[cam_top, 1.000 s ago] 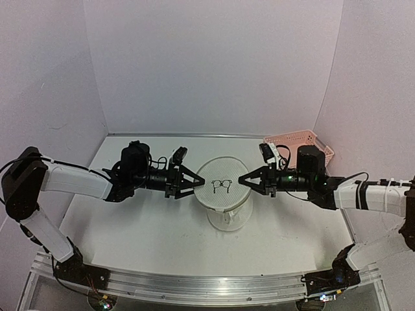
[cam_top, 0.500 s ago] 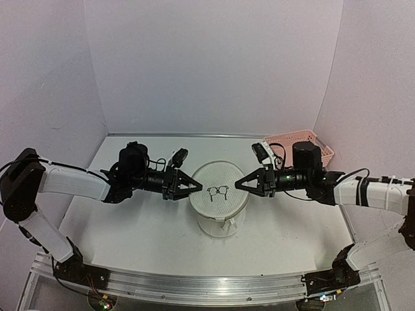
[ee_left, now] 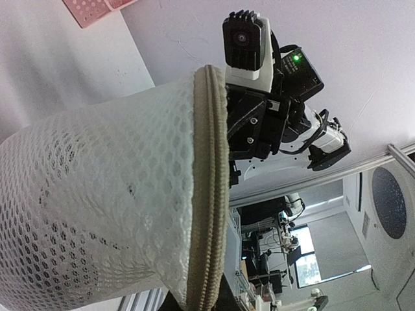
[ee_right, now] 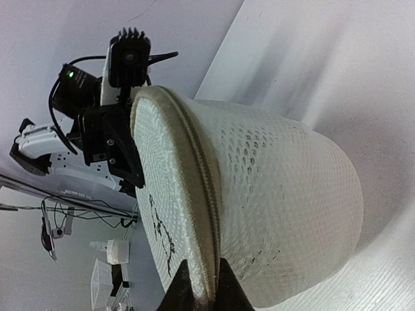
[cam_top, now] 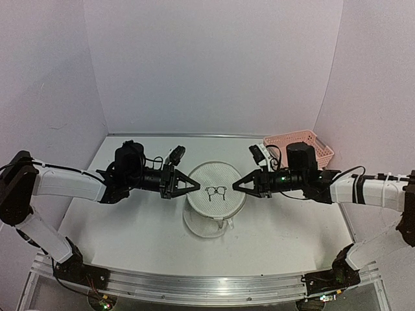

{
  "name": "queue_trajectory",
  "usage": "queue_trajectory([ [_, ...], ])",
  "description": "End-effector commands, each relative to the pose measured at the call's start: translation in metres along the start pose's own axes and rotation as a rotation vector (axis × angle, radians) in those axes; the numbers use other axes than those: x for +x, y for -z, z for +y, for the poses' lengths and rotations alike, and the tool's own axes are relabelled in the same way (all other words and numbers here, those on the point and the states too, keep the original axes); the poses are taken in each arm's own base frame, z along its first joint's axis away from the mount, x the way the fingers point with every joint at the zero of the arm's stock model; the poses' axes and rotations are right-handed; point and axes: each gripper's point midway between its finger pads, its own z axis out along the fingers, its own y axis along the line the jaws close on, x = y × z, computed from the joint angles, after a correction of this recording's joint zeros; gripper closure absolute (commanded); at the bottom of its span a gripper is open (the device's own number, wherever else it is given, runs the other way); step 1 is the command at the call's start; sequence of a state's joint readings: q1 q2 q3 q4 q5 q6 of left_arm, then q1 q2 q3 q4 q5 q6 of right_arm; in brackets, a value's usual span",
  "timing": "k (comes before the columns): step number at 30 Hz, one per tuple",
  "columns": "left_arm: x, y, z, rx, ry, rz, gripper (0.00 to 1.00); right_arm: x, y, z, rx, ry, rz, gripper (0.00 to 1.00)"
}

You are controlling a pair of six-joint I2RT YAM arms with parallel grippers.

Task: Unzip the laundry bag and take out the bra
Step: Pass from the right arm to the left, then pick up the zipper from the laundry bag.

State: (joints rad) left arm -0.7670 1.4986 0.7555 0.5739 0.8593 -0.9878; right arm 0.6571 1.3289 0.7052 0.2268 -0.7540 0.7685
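Observation:
The round white mesh laundry bag (cam_top: 216,190) hangs lifted between both grippers, its top face with the small black bra drawing facing up and its lower part sagging toward the table. My left gripper (cam_top: 194,186) is shut on the bag's left rim; the left wrist view shows the beige zipper seam (ee_left: 209,194) running into the jaws. My right gripper (cam_top: 236,186) is shut on the right rim, where the zipper seam (ee_right: 206,194) is pinched between the fingertips. The zipper looks closed. The bra is hidden; only dark traces show through the mesh (ee_right: 285,188).
A pink lattice basket (cam_top: 299,144) stands at the back right corner, behind the right arm. White walls enclose the table on three sides. A metal rail (cam_top: 194,288) runs along the near edge.
Both grippers have carried the bag leftward and toward the near side. The bag's lower part now sags lower and wider toward the table.

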Motion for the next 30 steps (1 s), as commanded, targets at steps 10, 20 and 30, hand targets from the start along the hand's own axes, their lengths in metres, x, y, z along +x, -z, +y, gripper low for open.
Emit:
queue_trajectory([
  [10, -0.038, 0.027, -0.021, -0.015, 0.013, -0.228, 1.00, -0.017, 0.015, -0.012, 0.224, 0.082, -0.125, 0.49],
  [20, -0.058, 0.048, -0.004, -0.094, 0.127, -0.395, 1.00, 0.005, -0.013, 0.021, 0.211, 0.174, -0.066, 0.43],
  [30, -0.060, 0.055, 0.009, -0.128, 0.214, -0.452, 1.00, 0.007, -0.052, 0.029, 0.305, 0.274, -0.065, 0.47],
])
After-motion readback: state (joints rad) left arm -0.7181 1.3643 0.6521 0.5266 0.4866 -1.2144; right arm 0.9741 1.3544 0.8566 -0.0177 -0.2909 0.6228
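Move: The laundry bag hangs between the two hands, each shut on its lid's rim; the lid's middle is about 6 cm right of the left hand and 5 cm left of the right hand, a couple of cm back and down. The zipper pull hangs at the lid's lower edge, some 5 cm back, 4 cm left and 6 cm below the right hand. The mesh body hangs below, roughly 6 cm left, 4 cm back and 10 cm down from the right hand. From the left hand the pull is about 7 cm right, 5 cm back and 6 cm down. The bag's lid is let go by the right fingers, which open to about half, while the left fingers keep the rim pinched, carry it about 7 cm forward and left, and turn some 25 degrees counter-clockwise, tipping slightly. The right hand first dips a couple of cm down and forward, then swings back and left towards the zipper pull, its fingers tilting downward and staying open. ##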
